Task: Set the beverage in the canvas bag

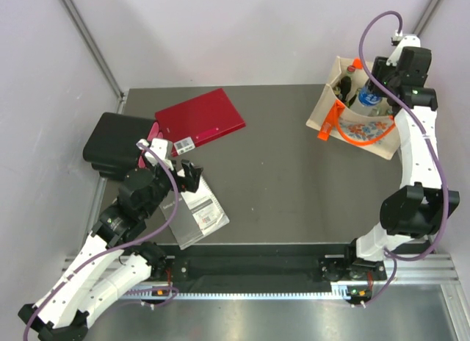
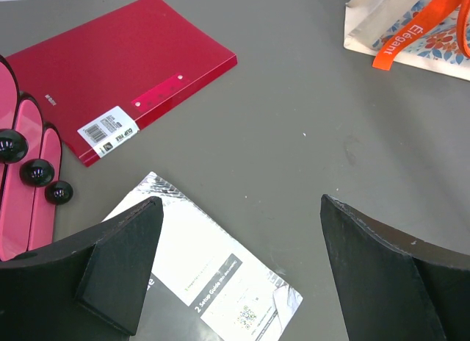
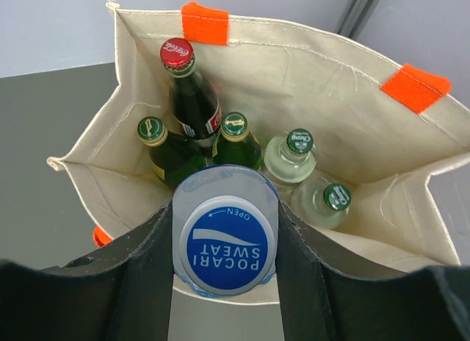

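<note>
The beige canvas bag point(image 1: 382, 139) with orange handles stands open at the far right of the table; it also shows in the right wrist view point(image 3: 316, 69) and at the left wrist view's top right point(image 2: 382, 25). My right gripper point(image 3: 226, 245) is shut on a Pocari Sweat bottle point(image 3: 226, 247) with a blue cap and holds it upright inside the bag. Several bottles stand inside the bag: a cola bottle point(image 3: 192, 98), two green ones point(image 3: 163, 150) and two clear ones point(image 3: 290, 161). My left gripper point(image 2: 239, 271) is open and empty above a leaflet.
A red folder point(image 1: 200, 117) lies at the back left, with a black case point(image 1: 117, 142) beside it. A white setup leaflet point(image 1: 197, 212) lies under the left gripper and shows in its wrist view point(image 2: 213, 275). Pink pockets point(image 2: 26, 179) show at that view's left edge.
</note>
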`<state>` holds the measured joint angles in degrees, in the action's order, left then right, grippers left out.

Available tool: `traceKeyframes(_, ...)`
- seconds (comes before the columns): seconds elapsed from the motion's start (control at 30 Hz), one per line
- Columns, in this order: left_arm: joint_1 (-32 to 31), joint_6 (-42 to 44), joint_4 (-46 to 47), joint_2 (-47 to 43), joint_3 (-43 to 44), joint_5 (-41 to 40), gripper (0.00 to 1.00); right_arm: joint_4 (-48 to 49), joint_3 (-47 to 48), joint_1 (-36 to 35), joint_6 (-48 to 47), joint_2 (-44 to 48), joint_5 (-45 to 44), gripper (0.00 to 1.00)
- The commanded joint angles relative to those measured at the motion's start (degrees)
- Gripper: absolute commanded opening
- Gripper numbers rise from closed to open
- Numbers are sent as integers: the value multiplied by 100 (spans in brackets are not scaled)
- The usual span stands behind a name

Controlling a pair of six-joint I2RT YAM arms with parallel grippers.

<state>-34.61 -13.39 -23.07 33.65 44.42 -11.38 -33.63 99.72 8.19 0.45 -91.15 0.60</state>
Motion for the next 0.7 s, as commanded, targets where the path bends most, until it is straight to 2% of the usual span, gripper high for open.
traceKeyframes(0.0, -20, 47, 347, -51, -22, 30, 92, 1453, -110, 87, -10, 150, 230, 0)
traceKeyframes(0.2, -19, 47, 356, -34, -39, 13, 92, 2377, -708, 113, -175, 151, 353, 0)
traceKeyframes(0.47, -28, 47, 356, -78, -39, -14, 93, 2009, -734, 139, -106, -174, 151, 0)
traceKeyframes(0.67, -28, 47, 347, -43, -30, 30, 93, 2229, -1095, 157, -89, -280, 203, 0)
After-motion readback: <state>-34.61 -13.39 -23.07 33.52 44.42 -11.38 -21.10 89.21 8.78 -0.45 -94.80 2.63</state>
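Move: The right hand, already gripping the blue-capped plastic bottle upright by its neck, has the middle of the canvas bag about 6 cm ahead, 3 cm right and 20 cm below. Inside stand the red-capped bottle, some 14 cm ahead and 3 cm left, the middle green bottle, 11 cm ahead and 1 cm right, and the nearer clear bottle, 6 cm ahead and 11 cm right, all 20-odd cm below. From the left hand the bag lies roughly 27 cm ahead, 55 cm right and 14 cm below. Keeping its pinch on the neck of the plastic bottle, the right hand lowers it about 7 cm into the canvas bag, easing some 3 cm forward on the way, away from the near rim and towards the bottles already inside. The wrist hardly turns and the fingers stay closed on the bottle. ##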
